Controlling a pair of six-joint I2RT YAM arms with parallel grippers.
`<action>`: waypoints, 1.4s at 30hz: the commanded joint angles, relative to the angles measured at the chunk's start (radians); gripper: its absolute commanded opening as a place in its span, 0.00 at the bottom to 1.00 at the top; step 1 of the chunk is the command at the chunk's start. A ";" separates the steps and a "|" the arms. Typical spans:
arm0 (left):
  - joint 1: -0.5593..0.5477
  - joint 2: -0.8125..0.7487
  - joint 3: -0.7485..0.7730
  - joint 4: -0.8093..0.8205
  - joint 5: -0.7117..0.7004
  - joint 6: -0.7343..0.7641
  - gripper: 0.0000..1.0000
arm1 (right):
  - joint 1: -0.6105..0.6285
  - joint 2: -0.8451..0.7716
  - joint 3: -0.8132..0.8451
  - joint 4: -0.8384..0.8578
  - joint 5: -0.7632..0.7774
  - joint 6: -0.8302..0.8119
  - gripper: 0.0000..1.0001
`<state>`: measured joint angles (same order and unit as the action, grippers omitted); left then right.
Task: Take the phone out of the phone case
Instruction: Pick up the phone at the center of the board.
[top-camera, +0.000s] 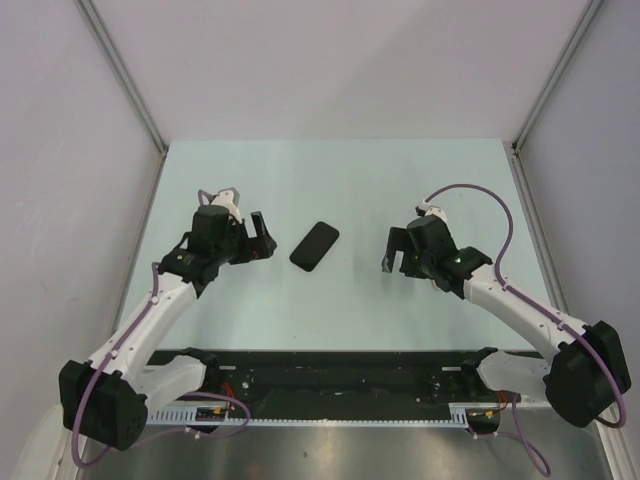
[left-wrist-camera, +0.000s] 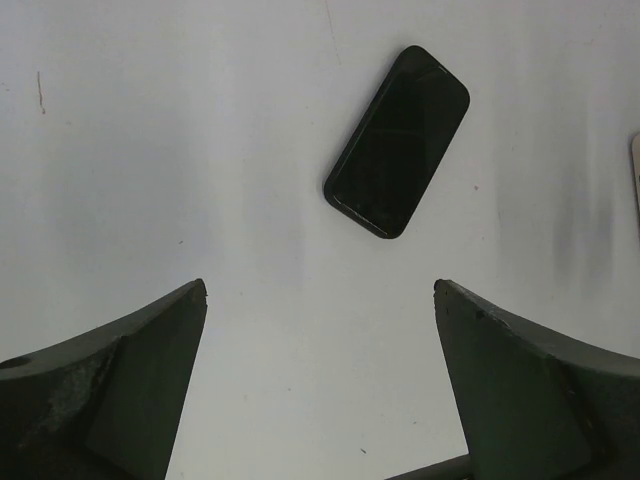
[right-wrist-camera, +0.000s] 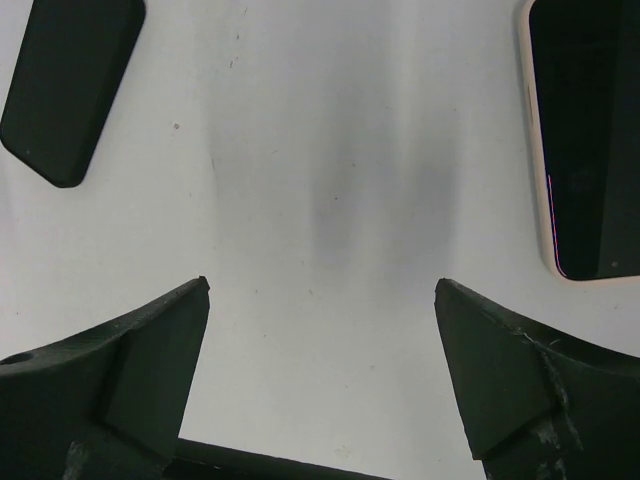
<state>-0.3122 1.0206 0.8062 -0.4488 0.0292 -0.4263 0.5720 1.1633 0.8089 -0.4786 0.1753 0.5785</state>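
Observation:
A black rounded phone-shaped slab with a raised rim lies flat at the table's middle, between my two grippers. It also shows in the left wrist view and in the right wrist view. I cannot tell whether it is an empty case or holds a phone. A second phone with a dark screen and a pale beige rim lies flat beside the right gripper. Only a sliver of it shows in the left wrist view, and it is hidden in the top view. My left gripper is open and empty. My right gripper is also open and empty.
The pale green table is walled by grey panels at the back and both sides. A black rail runs along the near edge by the arm bases.

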 joint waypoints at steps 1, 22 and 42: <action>-0.004 0.024 0.050 0.041 -0.003 0.008 1.00 | 0.012 0.007 0.018 0.031 0.009 -0.020 1.00; -0.094 0.125 0.050 0.075 0.043 -0.074 1.00 | -0.529 0.226 0.076 -0.026 -0.163 -0.138 1.00; -0.140 0.173 0.071 0.085 0.055 -0.120 1.00 | -0.408 0.466 0.082 0.008 -0.176 -0.232 1.00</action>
<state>-0.4404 1.1835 0.8402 -0.3897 0.0757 -0.5201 0.1036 1.5764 0.8768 -0.4324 -0.0593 0.3611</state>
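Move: The pale-cased phone lies about 6 cm ahead of the right hand, some 12 cm to its right and 11 cm below; the black phone is about 11 cm ahead, 22 cm left and equally low. From the left hand, the black phone is some 8 cm ahead, 11 cm to the right and 16 cm below, with the pale-cased phone about 4 cm ahead, 45 cm right and just as low. The pale-cased phone draws the right hand: it sweeps right some 16 cm while reaching forward about 5, sinks roughly 9 cm, then comes back left about 6 cm over the phone's near half, tipping more steeply down, fingers wide open either side of it. The left hand eases about 5.5 cm right and slightly down towards the black phone, also open. ##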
